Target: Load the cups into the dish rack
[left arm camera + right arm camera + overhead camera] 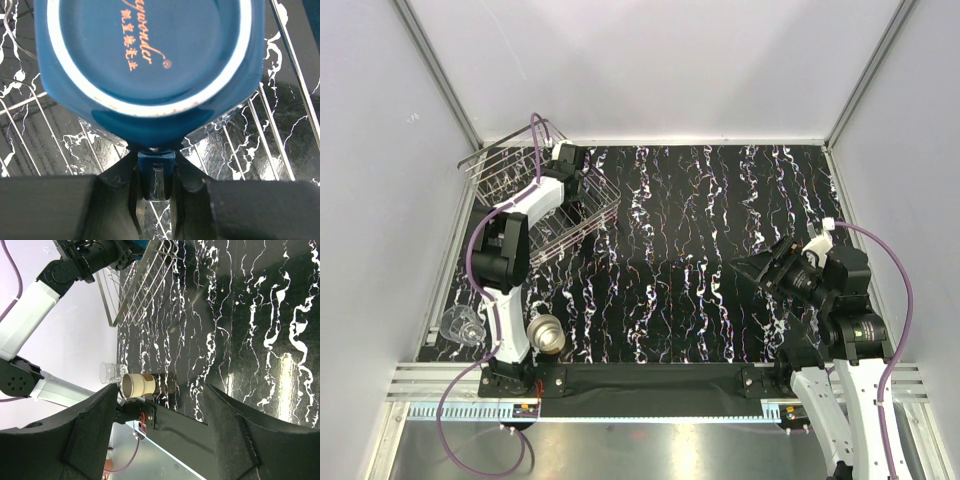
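My left gripper point(156, 167) is shut on the handle of the dark blue cup point(145, 55). The cup's base faces the wrist camera, and the wires of the dish rack point(290, 50) lie right beneath it. From above, the left gripper point(567, 160) reaches over the silver dish rack point(582, 222) at the far left. The beige cup point(548, 335) stands upright by the left arm's base. The clear glass cup point(461, 325) stands just left of it. My right gripper point(757, 268) hovers open at the right, holding nothing. In its wrist view the right gripper point(160, 390) faces the beige cup point(140, 384) and the clear glass cup point(111, 372) far off.
The table point(720, 230) is black marble-patterned, with white walls on three sides. The left arm point(505, 250) reaches to the rack between the two upright cups. A black strip point(650, 380) and a metal rail run along the near edge.
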Available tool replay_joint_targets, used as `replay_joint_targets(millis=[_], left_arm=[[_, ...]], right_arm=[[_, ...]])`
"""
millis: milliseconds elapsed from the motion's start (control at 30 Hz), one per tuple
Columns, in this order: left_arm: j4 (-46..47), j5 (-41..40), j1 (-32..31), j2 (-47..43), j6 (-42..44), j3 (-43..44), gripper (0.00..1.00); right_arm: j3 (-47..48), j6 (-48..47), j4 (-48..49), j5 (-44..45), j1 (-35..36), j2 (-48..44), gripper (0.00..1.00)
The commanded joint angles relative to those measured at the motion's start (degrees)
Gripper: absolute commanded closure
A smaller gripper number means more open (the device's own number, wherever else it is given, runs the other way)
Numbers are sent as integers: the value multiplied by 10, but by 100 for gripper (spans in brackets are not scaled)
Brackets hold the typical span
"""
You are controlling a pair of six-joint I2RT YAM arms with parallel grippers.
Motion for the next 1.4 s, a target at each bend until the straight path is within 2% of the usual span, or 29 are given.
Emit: replay_joint_targets(millis=[0,433,533,567,700,800,1000,1133,1200,1233,1367], left_arm=[[53,-12,2,-9,-13,42,100],[46,-11,-3,21,-33,50,100],[37,-14,-7,24,-36,52,75],[34,-16,-9,23,-38,51,60],[22,-15,-12,19,-48,52,35],[19,-15,-13,16,-50,51,28],[2,-8,-13,-2,-62,50,25],[-20,4,-13,-52,-80,54,16],[-52,16,-13,-74,-94,68,14],[-71,20,-13,-90,-99,69,13],[-44,60,-19,-213,-111,10,8]], right_arm=[[17,9,29,9,0,1,24],[4,23,34,10,-2,-7,24],[8,22,30,12,0,-8,24],[8,21,29,14,0,-8,24],[10,21,25,13,-1,-2,24],[17,12,12,17,-1,0,24],[32,-7,-8,31,0,8,24],[59,-32,-52,65,-1,35,23],[72,-40,-77,94,-1,46,16],[84,-50,-97,119,-1,57,2],[105,-54,-128,175,-1,94,0]])
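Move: The left gripper already holds the upturned blue cup by its handle, low over the dish rack. The cup's spot on the wires is about 7 cm ahead of that hand, roughly level sideways and 2 cm lower. The rack's right corner stands some 14 cm to the hand's right and 1 cm ahead. Its near corner is about 16 cm back and 8 cm left. From the right hand the spot lies roughly 37 cm ahead, 47 cm left and 20 cm down. Ease the left gripper about 1 cm down to set the cup on the wires, then spread the fingers wide off its handle while edging right and slightly forward. Once clear, draw back a little and rise quickly, some 7 cm. Late on, swing the right hand about 3 cm right and somewhat forward, opening it fully. ##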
